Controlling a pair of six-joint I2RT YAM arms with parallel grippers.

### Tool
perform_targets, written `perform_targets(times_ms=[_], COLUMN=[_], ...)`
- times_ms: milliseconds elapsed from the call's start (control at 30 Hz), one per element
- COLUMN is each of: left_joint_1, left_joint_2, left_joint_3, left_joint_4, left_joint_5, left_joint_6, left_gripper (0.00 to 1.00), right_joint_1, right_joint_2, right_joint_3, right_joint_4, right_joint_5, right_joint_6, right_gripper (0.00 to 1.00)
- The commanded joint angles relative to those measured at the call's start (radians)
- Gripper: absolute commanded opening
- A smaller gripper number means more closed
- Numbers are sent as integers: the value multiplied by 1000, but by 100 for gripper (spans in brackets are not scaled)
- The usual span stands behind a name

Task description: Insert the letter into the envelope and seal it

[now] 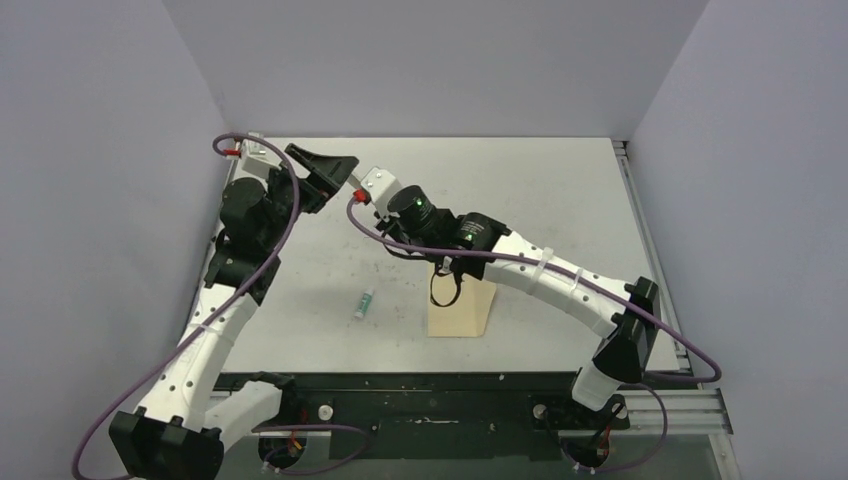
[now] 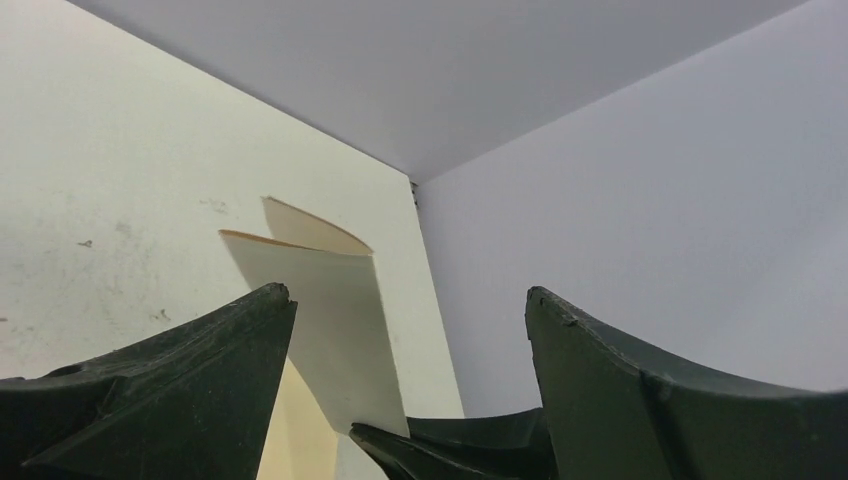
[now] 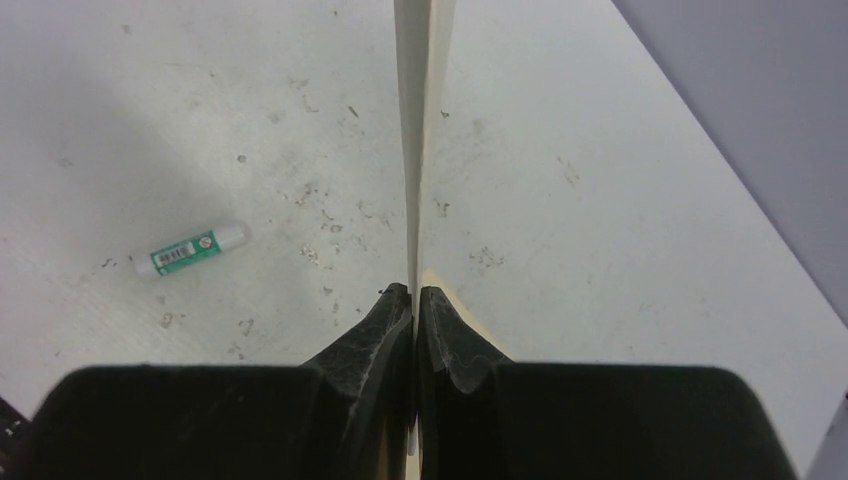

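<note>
The pale tan envelope (image 1: 465,318) lies flat just in front of the table's middle. My right gripper (image 1: 447,288) is raised above the table and is shut on the folded white letter. In the right wrist view the letter (image 3: 425,80) runs edge-on straight away from the shut right gripper (image 3: 415,292). My left gripper (image 1: 335,165) hangs open at the back left, apart from the envelope. In its own view the left gripper (image 2: 408,292) has nothing between its fingers. Beyond them rises the folded letter. The letter shows in both wrist views.
A green and white glue stick (image 1: 365,303) lies on the table left of the envelope, and shows as the glue stick (image 3: 190,250) in the right wrist view. Grey walls close the back and both sides. A metal rail (image 1: 632,210) runs along the table's right edge.
</note>
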Motion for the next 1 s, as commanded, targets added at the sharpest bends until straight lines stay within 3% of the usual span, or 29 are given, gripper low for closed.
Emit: perform_targets(times_ms=[0,167,333,533,733,967], left_joint_1=[-2,-12,-11,-12,-10,-11], left_joint_2=[-20,18,32,38,48,61], left_joint_3=[-1,33,32,19,18,28], left_joint_4=[-110,-211,-195,-214,-228,-254], left_joint_5=[-100,-110,-83,-69,-56,-29], left_joint_6=[-32,-70,-95,-117,-122,-113], left_gripper=[85,76,63,42,36,16], right_joint_1=[55,97,124,129,128,129], right_joint_2=[-21,-4,9,11,36,40], right_joint_3=[5,0,-23,-70,-76,-67], right_joint_4=[34,53,71,103,108,118], right_joint_5=[212,273,301,317,347,336], right_joint_6=[-94,-158,-192,-215,-227,-217], right_gripper=[5,5,5,5,5,5])
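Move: The folded letter, pinched near its lower end by the right fingers, has its middle about 6 cm below the open left fingers, 4 cm to their right and 2 cm ahead. From the right hand that middle is some 6 cm ahead, 4 cm left and 5 cm up. On the table, about 35 cm below the left hand, the envelope lies roughly 19 cm right and 3 cm back, the glue stick 5 cm straight back. Downward goes the left hand, about 7.5 cm onto the letter, most of it early on, tipping its fingers down some 20 degrees while they close from wide to nearly shut with the letter between them. The right hand keeps its pinch on the letter's lower end, rises a touch, then sinks about 4 cm, twisting so its fingers point more forward. ##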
